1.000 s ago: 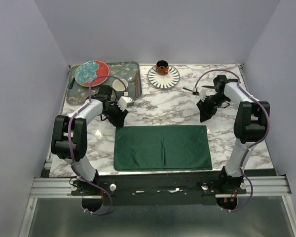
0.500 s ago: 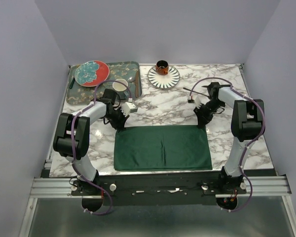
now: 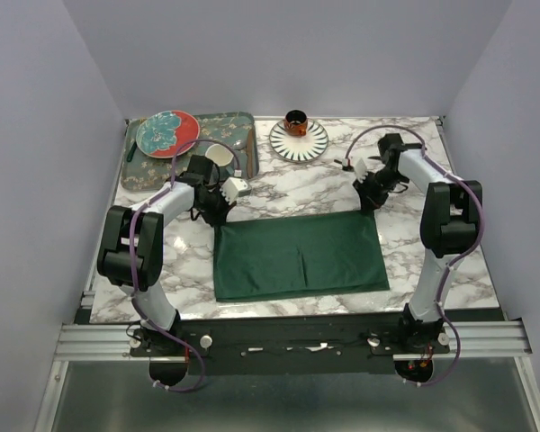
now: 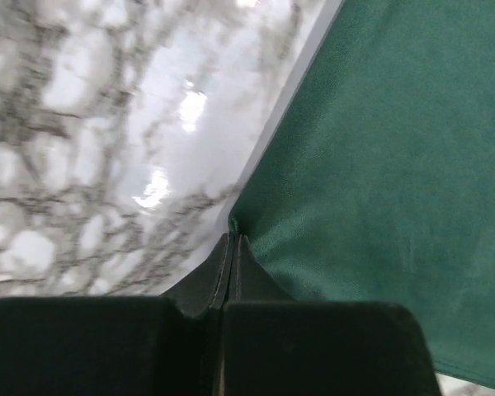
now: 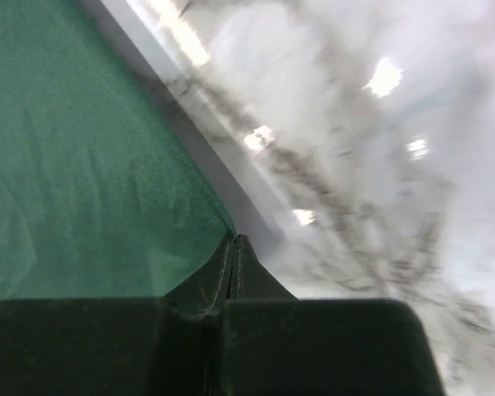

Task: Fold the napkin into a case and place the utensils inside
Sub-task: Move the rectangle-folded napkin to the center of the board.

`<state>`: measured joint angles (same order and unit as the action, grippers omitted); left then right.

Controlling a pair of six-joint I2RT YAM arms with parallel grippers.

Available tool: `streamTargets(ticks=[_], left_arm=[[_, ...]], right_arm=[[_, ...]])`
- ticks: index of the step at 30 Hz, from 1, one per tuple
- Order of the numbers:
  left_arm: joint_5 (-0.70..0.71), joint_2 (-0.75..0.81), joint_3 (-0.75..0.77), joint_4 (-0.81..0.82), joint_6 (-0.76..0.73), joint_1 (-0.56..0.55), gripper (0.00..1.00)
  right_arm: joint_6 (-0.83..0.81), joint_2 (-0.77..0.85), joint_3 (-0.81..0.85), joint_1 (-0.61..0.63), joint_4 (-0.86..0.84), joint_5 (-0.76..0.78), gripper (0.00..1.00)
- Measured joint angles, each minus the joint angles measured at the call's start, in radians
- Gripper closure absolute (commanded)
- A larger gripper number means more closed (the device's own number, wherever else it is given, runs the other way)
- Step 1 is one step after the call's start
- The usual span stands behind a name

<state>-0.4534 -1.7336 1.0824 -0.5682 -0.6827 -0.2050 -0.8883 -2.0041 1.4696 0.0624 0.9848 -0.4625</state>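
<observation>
The dark green napkin (image 3: pixel 297 256) lies spread on the marble table, folded in half, with its far edge raised a little. My left gripper (image 3: pixel 218 214) is shut on its far left corner. The left wrist view shows the fingertips (image 4: pixel 233 241) pinched together on a tip of the cloth (image 4: pixel 396 165). My right gripper (image 3: pixel 371 203) is shut on the far right corner; in the right wrist view its jaws (image 5: pixel 234 240) meet on the cloth edge (image 5: pixel 82 165). A slim black utensil (image 3: pixel 341 164) peeks out beside the right wrist; other utensils lie on the tray.
A patterned tray (image 3: pixel 245 121) at the back left holds a red and teal plate (image 3: pixel 166 132) and a white cup (image 3: pixel 218 155). A striped plate (image 3: pixel 310 144) with a brown cup (image 3: pixel 295 120) stands at the back middle. Walls close in on both sides.
Both grippers came down to the napkin's far corners and shut on them. The far edge has since shifted a little toward the back, and the napkin sits slightly skewed toward the right.
</observation>
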Motion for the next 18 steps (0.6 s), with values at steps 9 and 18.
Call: streamTargets(ticks=[9, 18], left_arm=[[0.089, -0.05, 0.129, 0.124, 0.01, 0.0, 0.79], [0.119, 0.034, 0.089, 0.136, -0.006, 0.001, 0.6]], right_arm=[[0.078, -0.05, 0.198, 0.002, -0.08, 0.066, 0.7], [0.12, -0.054, 0.182, -0.012, -0.084, 0.129, 0.49]])
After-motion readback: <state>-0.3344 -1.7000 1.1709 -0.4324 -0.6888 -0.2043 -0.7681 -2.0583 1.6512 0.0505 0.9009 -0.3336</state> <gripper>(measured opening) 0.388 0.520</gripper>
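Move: The folded napkin's far corners are in both shut grippers, its middle some 9 cm back and 21 cm right of the left hand, and about 12 cm back and 17 cm left of the right. The board's centre lies some 3 cm ahead and 20 cm right of the left hand, level and 19 cm left of the right. The mug stands 18 cm straight ahead of the left hand; the spoon's middle is 12 cm ahead of the right, 1 cm left. The rectangle-folded napkin, still pinched by its two far corners, is drawn forward over the board towards its centre by both hands together, about 8 cm, the hands rising roughly 3 cm and the fingertips tilting forward 10 to 15 degrees. Then both grippers open and let go of the corners; the left lifts and eases back a little, the right sinks slightly and drifts right. ##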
